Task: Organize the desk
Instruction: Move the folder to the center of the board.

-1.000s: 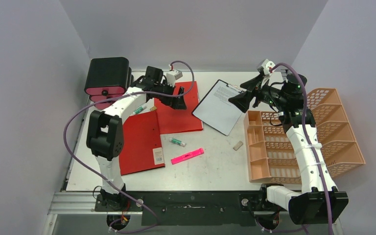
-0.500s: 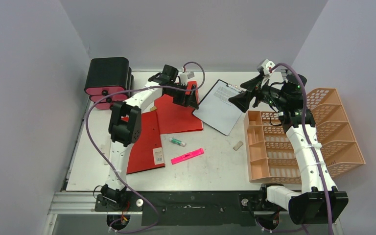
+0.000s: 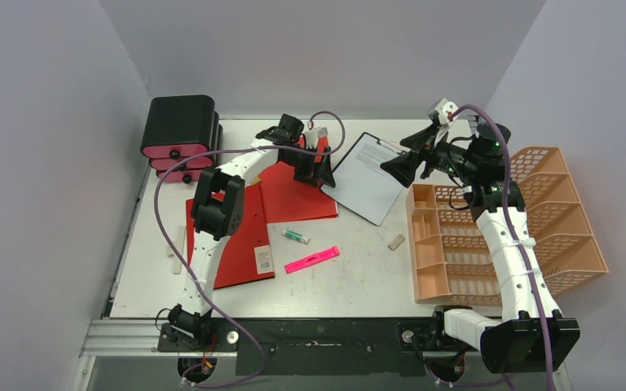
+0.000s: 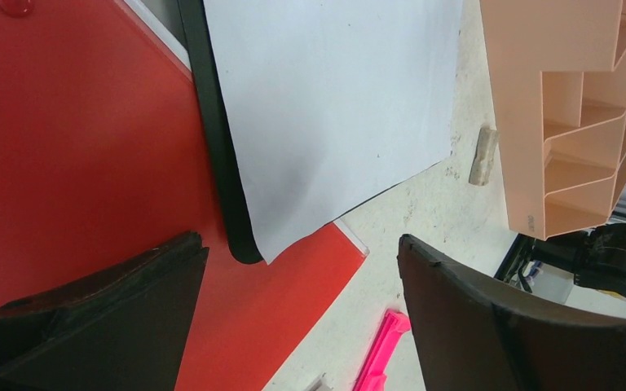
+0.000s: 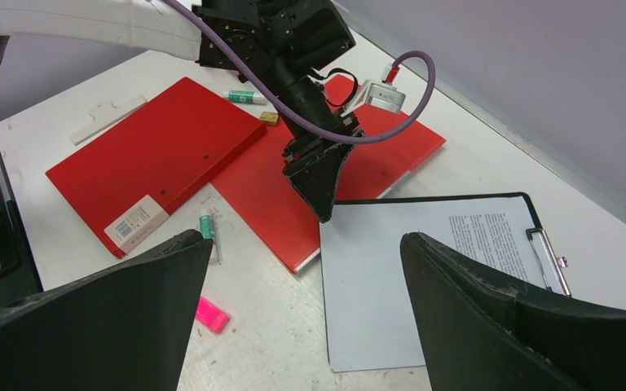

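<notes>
The desk (image 3: 359,273) is a white scuffed tabletop. On it lie two red folders (image 3: 236,236) (image 3: 297,195), a clipboard with a printed sheet (image 3: 367,179), a pink highlighter (image 3: 312,259) and a green-capped marker (image 3: 296,236). My left gripper (image 3: 323,173) is open and empty, low over the right folder's edge (image 4: 73,163) where the clipboard's corner (image 4: 240,244) overlaps it. My right gripper (image 3: 397,169) hangs open and empty above the clipboard sheet (image 5: 424,285). In the right wrist view the left gripper (image 5: 322,199) points down at the folder's rim beside the sheet.
An orange file rack (image 3: 497,228) stands at the right. A black drawer box with pink drawers (image 3: 179,134) sits at the back left. A small beige block (image 3: 396,241) lies near the rack. A white strip (image 3: 178,248) lies left of the folders, and a second green marker (image 5: 244,96) behind them.
My left arm has swung right across the red folders to the clipboard's near edge, its jaws narrowing slightly. The white strip at the left now shows. The right arm has not moved.
</notes>
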Robot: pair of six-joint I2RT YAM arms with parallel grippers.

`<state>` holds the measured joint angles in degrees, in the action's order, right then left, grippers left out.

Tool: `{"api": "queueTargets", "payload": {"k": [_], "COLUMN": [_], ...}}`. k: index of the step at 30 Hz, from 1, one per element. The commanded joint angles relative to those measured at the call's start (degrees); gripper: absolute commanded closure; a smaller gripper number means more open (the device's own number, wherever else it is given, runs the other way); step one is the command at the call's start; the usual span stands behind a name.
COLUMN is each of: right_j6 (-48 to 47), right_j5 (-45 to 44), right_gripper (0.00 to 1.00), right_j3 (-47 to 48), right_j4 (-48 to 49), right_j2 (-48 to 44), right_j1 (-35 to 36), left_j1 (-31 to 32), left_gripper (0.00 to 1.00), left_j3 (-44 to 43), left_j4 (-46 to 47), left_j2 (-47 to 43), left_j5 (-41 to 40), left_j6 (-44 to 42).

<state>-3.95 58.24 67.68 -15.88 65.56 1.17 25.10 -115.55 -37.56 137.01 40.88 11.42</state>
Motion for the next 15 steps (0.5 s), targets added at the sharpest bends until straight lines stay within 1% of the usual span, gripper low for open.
{"api": "queueTargets", "payload": {"k": [1,3,10,15], "right_j6": [0.0,0.0,0.4,0.5], "right_j5": [-0.1,-0.2,-0.3,-0.5], "right_gripper": [0.1,0.1,0.1,0.1], "right_j3": [0.0,-0.1,-0.4,-0.4], "right_j4": [3.4,3.4,3.8,3.9], "right_j2": [-0.3,-0.3,-0.3,-0.3], "right_j1": [-0.2,-0.2,-0.2,-0.2], "left_j1": [0.2,0.1,0.0,-0.1], "left_gripper": [0.15,0.17,0.35,0.42], "left_j3": [-3.1,-2.9,-1.0,0.2], "left_j4": [0.1,0.5,3.8,5.5], "left_j2": [1.5,2.0,3.5,3.9], "left_j5": [1.3,1.9,8.2,9.8], "left_j6": [1.5,2.0,5.1,6.5]}}
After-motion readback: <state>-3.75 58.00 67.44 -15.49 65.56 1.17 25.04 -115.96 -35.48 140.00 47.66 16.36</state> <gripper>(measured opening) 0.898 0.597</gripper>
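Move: The clipboard's middle lies roughly 14 cm to the right of the left hand, level with it fore and aft and a few centimetres below; the spread fingers are already at its near-left corner. The red folder under that corner has its middle about 9 cm to the hand's left and 1 cm back, and the glue stick lies 9 cm left, 19 cm back. From the idle right hand, the clipboard is some 10 cm ahead, 7 cm left and 30 cm below. The left hand's farther finger comes against the clipboard's left edge beside the near corner and pushes it to the right, as the fingers close from nearly wide open to a bit over half. The hand itself creeps only about 1.5 cm to the right and back, sinking slightly, while the wrist tilts some 10 degrees. ##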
